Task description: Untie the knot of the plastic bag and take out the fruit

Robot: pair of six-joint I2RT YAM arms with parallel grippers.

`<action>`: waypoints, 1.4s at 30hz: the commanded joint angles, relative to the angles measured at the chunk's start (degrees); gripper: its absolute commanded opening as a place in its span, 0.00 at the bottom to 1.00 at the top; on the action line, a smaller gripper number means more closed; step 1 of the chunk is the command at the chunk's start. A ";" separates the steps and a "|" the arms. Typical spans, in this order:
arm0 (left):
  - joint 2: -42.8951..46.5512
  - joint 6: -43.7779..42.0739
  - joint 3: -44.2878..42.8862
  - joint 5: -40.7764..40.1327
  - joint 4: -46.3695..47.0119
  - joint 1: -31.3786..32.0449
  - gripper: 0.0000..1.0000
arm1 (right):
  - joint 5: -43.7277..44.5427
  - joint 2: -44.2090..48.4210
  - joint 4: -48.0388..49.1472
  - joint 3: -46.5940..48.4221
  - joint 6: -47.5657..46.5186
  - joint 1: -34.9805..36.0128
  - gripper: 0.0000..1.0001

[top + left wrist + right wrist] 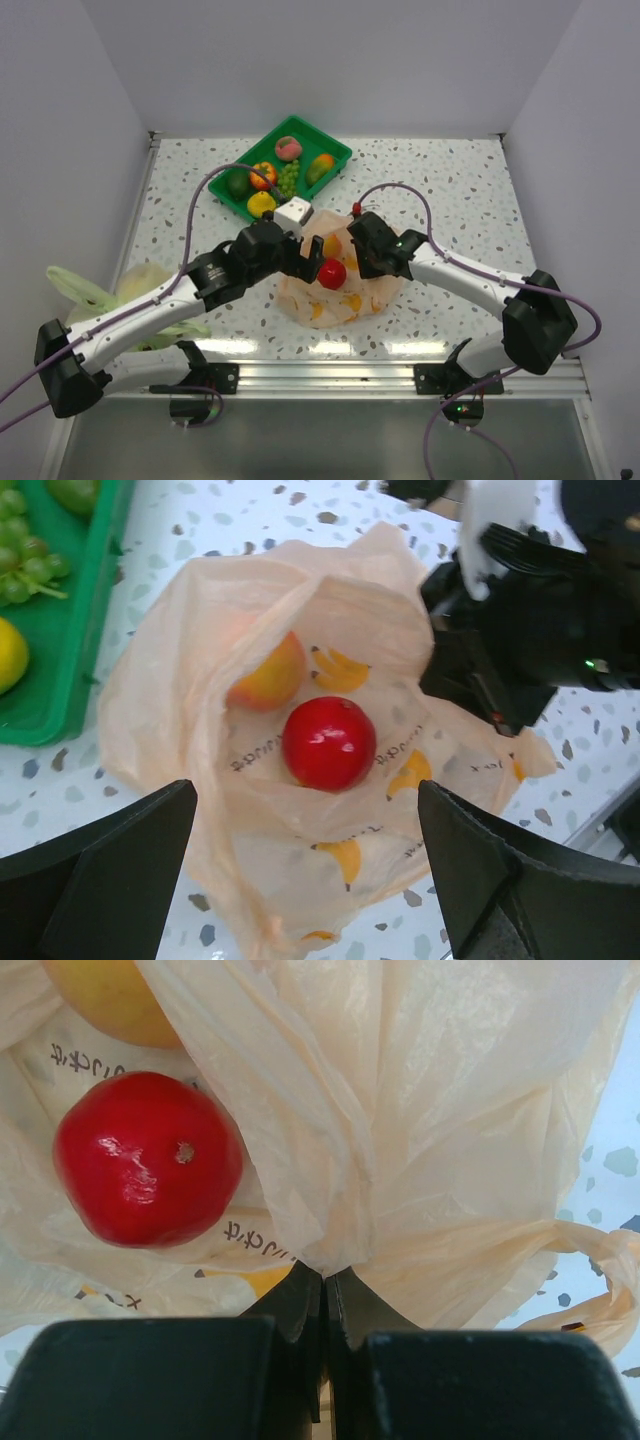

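The pale orange plastic bag (340, 295) lies in the middle of the table with its mouth spread open. Its knot is out of view. Inside rest a red fruit (328, 742) and an orange-peach fruit (268, 675). My left gripper (305, 880) hovers over the bag's left side, open wide, with the red fruit (332, 272) just beyond its empty fingertips. My right gripper (325, 1275) is shut on a fold of the plastic bag (450, 1110) at its right rim, holding the film up. The red fruit (148, 1158) lies to its left.
A green tray (340, 160) at the back holds several fruits, among them a grape bunch (288, 178) and a yellow piece (261, 203). A yellow-green bag (110, 290) lies at the left edge beside the left arm. Grey walls close in three sides.
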State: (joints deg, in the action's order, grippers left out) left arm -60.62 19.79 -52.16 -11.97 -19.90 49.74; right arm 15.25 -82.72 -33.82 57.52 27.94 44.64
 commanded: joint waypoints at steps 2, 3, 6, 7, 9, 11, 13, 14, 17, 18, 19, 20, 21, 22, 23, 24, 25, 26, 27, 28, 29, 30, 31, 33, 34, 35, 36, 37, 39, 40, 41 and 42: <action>-4.84 -5.11 -2.07 2.48 6.18 6.49 0.97 | -1.79 2.74 3.32 -2.23 2.37 -1.13 0.00; -5.73 -5.98 -1.81 2.39 8.19 7.04 0.97 | -2.76 3.00 3.59 -2.67 2.55 -1.31 0.00; -10.47 -6.61 -1.98 2.65 10.49 7.48 0.97 | -4.86 3.79 4.73 -4.51 3.43 -2.01 0.00; -11.61 -6.87 -1.98 3.00 11.02 7.48 0.97 | -5.40 4.14 5.08 -5.48 3.52 -2.19 0.00; -14.69 -7.66 -1.89 2.83 12.77 7.48 0.97 | -6.36 4.93 6.05 -6.45 3.96 -2.63 0.00; -17.41 -8.10 -1.80 1.95 13.57 7.48 0.97 | -8.12 5.37 6.92 -7.77 4.22 -3.33 0.00; -19.26 -8.80 -1.89 1.68 14.45 7.48 0.97 | -9.52 5.99 7.63 -9.08 4.49 -3.86 0.00; -20.84 -8.89 -2.07 1.51 14.63 7.57 0.97 | -11.71 6.25 8.76 -9.70 4.92 -4.91 0.00; -22.95 -9.16 -1.81 0.98 16.12 7.48 0.98 | -14.97 7.48 10.79 -12.07 5.71 -7.02 0.00; -23.49 -9.33 -1.63 0.72 16.99 7.39 0.98 | -15.07 7.83 11.23 -12.69 5.89 -7.46 0.00; -24.01 -9.42 -1.63 -0.15 17.26 7.48 0.99 | -16.37 8.27 11.76 -13.65 6.07 -8.07 0.00; -25.32 -9.42 -1.63 -0.68 17.26 7.39 1.00 | -17.17 8.36 12.72 -14.09 6.42 -8.95 0.00; -25.95 -9.33 -1.63 -1.30 17.18 7.39 1.00 | -18.74 8.45 13.08 -14.45 6.42 -9.48 0.00; -26.56 -9.25 -1.71 -1.74 17.18 7.31 1.00 | -19.37 8.45 13.52 -15.06 6.60 -9.92 0.00; -27.44 -9.07 -1.80 -2.27 17.26 7.31 1.00 | -20.25 8.28 14.39 -15.41 7.03 -10.62 0.00; -27.97 -8.81 -1.72 -2.53 17.61 7.31 1.00 | -21.91 8.19 14.92 -15.76 7.12 -10.98 0.00; -28.41 -8.63 -1.63 -2.54 17.70 7.22 1.00 | -22.88 8.10 15.45 -16.55 7.39 -11.33 0.00; -29.54 -8.54 -1.80 -2.71 17.79 7.30 1.00 | -23.59 8.01 16.59 -16.82 7.74 -11.77 0.00; -30.25 -7.93 -2.06 -3.23 17.27 7.22 1.00 | -24.20 7.84 17.21 -17.17 8.00 -12.03 0.00; -30.95 -7.58 -2.41 -3.93 16.92 7.30 1.00 | -25.60 7.75 17.65 -17.70 8.09 -12.21 0.00; -32.09 -7.31 -2.68 -4.90 16.74 7.31 1.00 | -26.14 7.40 18.70 -17.96 8.35 -12.56 0.00; -32.63 -6.79 -2.68 -5.43 16.65 7.22 1.00 | -26.84 7.22 19.05 -18.14 8.44 -12.56 0.00; -32.98 -6.44 -2.68 -5.78 16.74 7.30 1.00 | -27.54 7.05 19.41 -18.58 8.53 -12.56 0.00; -34.21 -5.73 -3.03 -6.14 16.56 7.13 1.00 | -28.25 6.43 20.46 -19.02 8.97 -12.56 0.00; -34.56 -5.47 -3.12 -6.14 16.56 7.13 1.00 | -28.51 6.17 20.81 -19.37 9.23 -12.56 0.00; -35.17 -5.29 -3.30 -6.23 16.56 7.13 0.99 | -28.95 6.08 21.25 -19.55 9.41 -12.56 0.00; -35.27 -4.85 -3.30 -6.40 16.39 7.22 0.96 | -28.96 5.90 21.43 -19.63 9.50 -12.56 0.00; -35.44 -4.59 -3.38 -6.58 16.39 7.22 0.95 | -28.96 5.90 21.43 -19.81 9.58 -12.56 0.00; -34.74 -4.50 -3.47 -6.58 15.43 7.30 0.87 | -28.61 6.08 21.34 -19.90 9.41 -12.56 0.00; -34.31 -4.50 -3.56 -6.58 15.07 7.22 0.83 | -28.52 6.25 21.26 -19.81 9.32 -12.56 0.00; -32.82 -4.50 -3.39 -6.58 14.98 7.22 0.79 | -28.17 6.25 20.82 -19.72 9.15 -12.56 0.00; -31.85 -4.50 -3.39 -6.58 14.46 7.30 0.71 | -27.99 6.25 20.55 -19.64 8.88 -12.56 0.00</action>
State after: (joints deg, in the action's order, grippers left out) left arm -95.88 14.41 -53.34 -17.02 -5.67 57.08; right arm -11.75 -76.60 -14.90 37.71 36.49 32.21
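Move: The red fruit in the open bag lies some 17 cm below the left hand, about 7 cm to its right and 2 cm ahead. A yellow fruit, partly under the film, sits roughly 6 cm farther out than the red one and level with it sideways. From the right hand, which already has the bag's edge pinched, the red fruit is about 7 cm to the left, neither ahead nor back, and 5 cm lower. The left hand, fingers wide open, first swings right over the bag and then drops into it, down about 17 cm and right some 7 cm in all, rolling its left side up about 20 degrees, until its fingers straddle the red fruit and start to close against its two sides. Meanwhile the right hand keeps its pinch on the bag's edge and sinks about 4 cm while easing back 3 cm towards its base, its left side rolling up some 25 degrees and its fingers tilting. ##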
